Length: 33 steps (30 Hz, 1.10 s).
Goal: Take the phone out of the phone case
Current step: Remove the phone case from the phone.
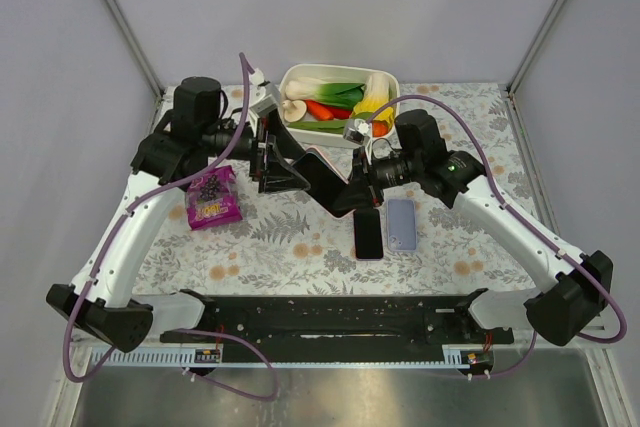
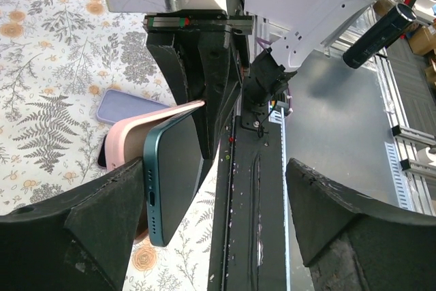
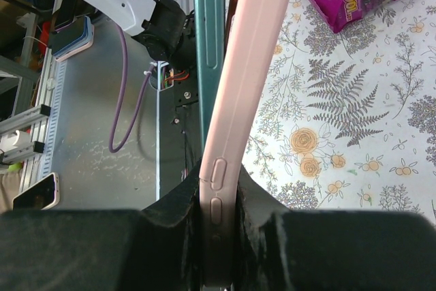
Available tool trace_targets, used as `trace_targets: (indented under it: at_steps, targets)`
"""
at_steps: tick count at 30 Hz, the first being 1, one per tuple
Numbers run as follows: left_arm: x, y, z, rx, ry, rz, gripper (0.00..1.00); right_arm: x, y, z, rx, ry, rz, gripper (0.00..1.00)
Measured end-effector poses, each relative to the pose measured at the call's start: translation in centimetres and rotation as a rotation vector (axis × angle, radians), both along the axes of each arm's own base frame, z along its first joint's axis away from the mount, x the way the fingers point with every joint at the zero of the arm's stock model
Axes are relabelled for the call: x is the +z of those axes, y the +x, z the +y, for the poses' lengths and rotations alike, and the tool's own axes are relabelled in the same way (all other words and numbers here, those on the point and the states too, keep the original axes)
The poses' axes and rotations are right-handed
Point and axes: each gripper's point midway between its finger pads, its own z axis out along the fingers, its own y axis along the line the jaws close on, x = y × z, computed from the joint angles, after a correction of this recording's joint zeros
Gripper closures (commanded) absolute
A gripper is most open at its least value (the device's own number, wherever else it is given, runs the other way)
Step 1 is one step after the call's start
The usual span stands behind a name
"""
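Observation:
My right gripper [image 3: 219, 216] is shut on the button edge of the pink phone case [image 3: 245, 80], holding it up above the table. The teal phone [image 2: 170, 175] has its lower end peeled away from the case [image 2: 136, 131], and its side edge [image 3: 208, 46] runs next to the pink rim. My left gripper [image 2: 218, 223] is open around the phone's bottom end. The phone lies close by one finger [image 2: 88, 230]; the other finger [image 2: 347, 216] stands well apart. From above, both grippers meet at the phone [image 1: 325, 179] in the table's middle.
A black phone [image 1: 368, 232] and a lilac case [image 1: 401, 224] lie on the floral cloth below the grippers. A purple snack bag [image 1: 212, 197] lies to the left. A white tub [image 1: 390, 82] of toy vegetables stands at the back. The black rail [image 1: 330, 312] runs along the near edge.

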Motion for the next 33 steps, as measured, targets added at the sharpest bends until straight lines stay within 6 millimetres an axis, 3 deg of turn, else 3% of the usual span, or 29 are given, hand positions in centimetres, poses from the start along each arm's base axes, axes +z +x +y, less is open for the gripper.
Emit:
trace_targets:
  at_steps: [6, 10, 20, 23, 29, 33]
  targets:
    - [-0.6, -0.5, -0.3, -0.017, 0.023, -0.013, 0.19, 0.0, 0.0, 0.0, 0.002, 0.001, 0.001, 1.0]
    - [-1.3, -0.6, -0.6, -0.017, 0.049, -0.034, 0.29, 0.1, -0.1, 0.0, 0.006, 0.003, 0.002, 1.0]
    - [-3.4, 0.5, -2.2, -0.017, 0.113, -0.059, 0.69, 0.0, -0.7, -0.1, 0.025, 0.002, 0.027, 1.0]
    - [-4.2, 0.7, -2.7, -0.023, 0.131, -0.044, 0.99, -0.2, -0.9, -0.3, 0.025, -0.009, 0.04, 1.0]
    - [-4.3, -0.3, -2.8, -0.054, 0.132, 0.001, 1.0, -0.7, -0.8, -0.5, 0.045, -0.007, -0.028, 1.0]
    - [-4.5, -0.5, -2.9, -0.063, 0.139, -0.017, 1.0, -0.9, -1.0, -0.6, 0.042, -0.009, -0.035, 0.91]
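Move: The phone, already partly out of its pink case at the end nearer the left hand, has its middle about 6 cm right of that hand, 3 cm back and 5 cm below. A black phone lies on the table some 18 cm right, 17 cm back, with a lilac case 28 cm right, 15 cm back, both about 27 cm below. From the right hand gripping the case, the phone's middle is roughly 7 cm left and 3 cm ahead. Left hand sinks 5 cm, shifts 3 cm right and pinches the phone's free end; right still grips case. ##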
